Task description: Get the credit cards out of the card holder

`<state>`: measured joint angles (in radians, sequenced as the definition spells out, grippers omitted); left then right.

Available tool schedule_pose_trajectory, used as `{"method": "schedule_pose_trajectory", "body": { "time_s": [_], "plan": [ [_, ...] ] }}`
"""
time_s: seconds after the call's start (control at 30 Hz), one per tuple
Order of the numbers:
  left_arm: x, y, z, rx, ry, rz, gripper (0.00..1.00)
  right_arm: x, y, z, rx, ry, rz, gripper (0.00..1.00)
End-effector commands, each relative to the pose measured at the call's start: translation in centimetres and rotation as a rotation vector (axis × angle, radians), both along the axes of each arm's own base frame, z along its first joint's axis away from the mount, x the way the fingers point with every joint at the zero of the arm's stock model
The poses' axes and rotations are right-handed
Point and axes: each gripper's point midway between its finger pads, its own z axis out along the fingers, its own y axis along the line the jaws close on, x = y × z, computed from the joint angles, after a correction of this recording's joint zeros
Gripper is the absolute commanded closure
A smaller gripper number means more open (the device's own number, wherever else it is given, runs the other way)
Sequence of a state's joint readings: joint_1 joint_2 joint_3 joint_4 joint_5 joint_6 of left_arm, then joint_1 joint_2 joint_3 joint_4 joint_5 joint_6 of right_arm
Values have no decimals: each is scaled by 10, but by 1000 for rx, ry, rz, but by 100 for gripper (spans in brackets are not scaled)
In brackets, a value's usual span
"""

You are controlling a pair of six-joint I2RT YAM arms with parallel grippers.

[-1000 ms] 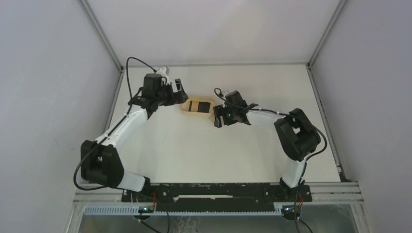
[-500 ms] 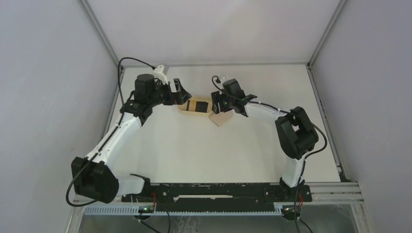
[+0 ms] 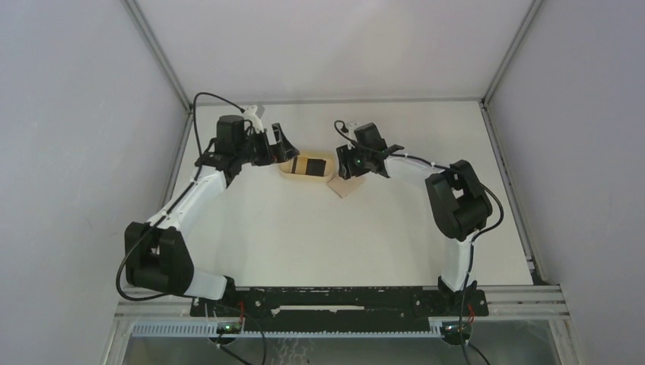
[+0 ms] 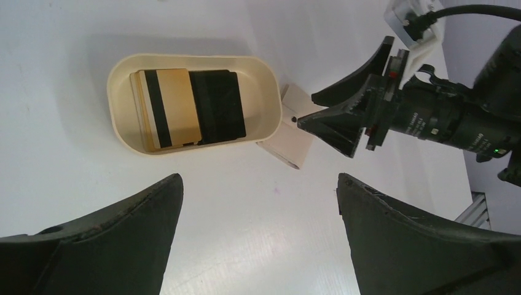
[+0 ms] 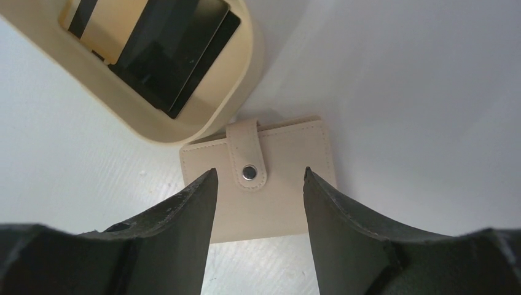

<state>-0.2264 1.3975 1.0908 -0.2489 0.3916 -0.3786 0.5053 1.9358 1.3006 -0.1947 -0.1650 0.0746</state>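
Observation:
The card holder (image 5: 284, 149) is a beige wallet lying flat on the white table, folded shut with its tab snapped down. It rests against the near right end of the oval tray (image 3: 287, 169). My right gripper (image 5: 259, 172) hovers over it, open, one finger on each side of the tab and nothing pinched. The top view shows the card holder (image 3: 344, 188) just in front of that right gripper (image 3: 348, 165). A gold card (image 4: 175, 107) with a black stripe and a black card (image 4: 216, 104) lie in the tray. My left gripper (image 4: 258, 181) is wide open and empty, left of the tray.
The cream tray rim (image 4: 264, 92) stands between the two grippers at the back of the table. The right gripper (image 4: 344, 120) points in from the right in the left wrist view. Grey walls close in the table on three sides.
The right gripper drew back from over the card holder, which now shows on the table, and its jaws have narrowed. The left arm swung slightly and came back.

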Motion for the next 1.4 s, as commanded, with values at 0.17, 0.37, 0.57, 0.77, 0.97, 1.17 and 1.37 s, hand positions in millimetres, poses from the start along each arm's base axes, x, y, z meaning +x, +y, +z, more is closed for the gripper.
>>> {"method": "schedule_pose_trajectory", "body": {
  "time_s": [0.17, 0.37, 0.57, 0.77, 0.97, 1.17, 1.37],
  "plan": [
    [12, 7, 16, -64, -29, 37, 0, -2, 20, 2, -20, -39, 92, 39],
    [9, 9, 14, -64, -24, 44, 0, 2, 17, -9, -89, -41, 65, 49],
    [9, 12, 15, -61, -25, 50, 0, 10, 15, -14, -116, -47, 72, 50],
    [7, 15, 15, -56, -28, 55, 0, 13, 10, -24, -159, -32, 64, 65],
    [1, 15, 9, -65, -26, 56, 0, 5, 2, -30, -238, -17, 52, 100],
    [-17, 0, 1, -71, -67, 15, 0, -23, -14, 5, -145, 89, -156, 100],
    [-42, -38, -19, -44, -121, -16, 0, -68, 2, 90, 376, 380, -356, 100]
  ]
}}
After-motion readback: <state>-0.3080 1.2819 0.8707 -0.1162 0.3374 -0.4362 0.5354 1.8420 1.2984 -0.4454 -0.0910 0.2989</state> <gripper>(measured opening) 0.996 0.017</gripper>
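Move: The card holder lies flat just under the right hand, its middle about 3 cm below and 1 cm back, straight beneath from side to side. The tan tray has its middle some 5 cm ahead and 10 cm to the left of that hand, about 2 cm lower. From the left hand the card holder is roughly 15 cm to the right, 2 cm ahead and 18 cm below. Right hand lowers, pinches holder's flap, then draws back about 6 cm, rising; left hand shifts back and down. ##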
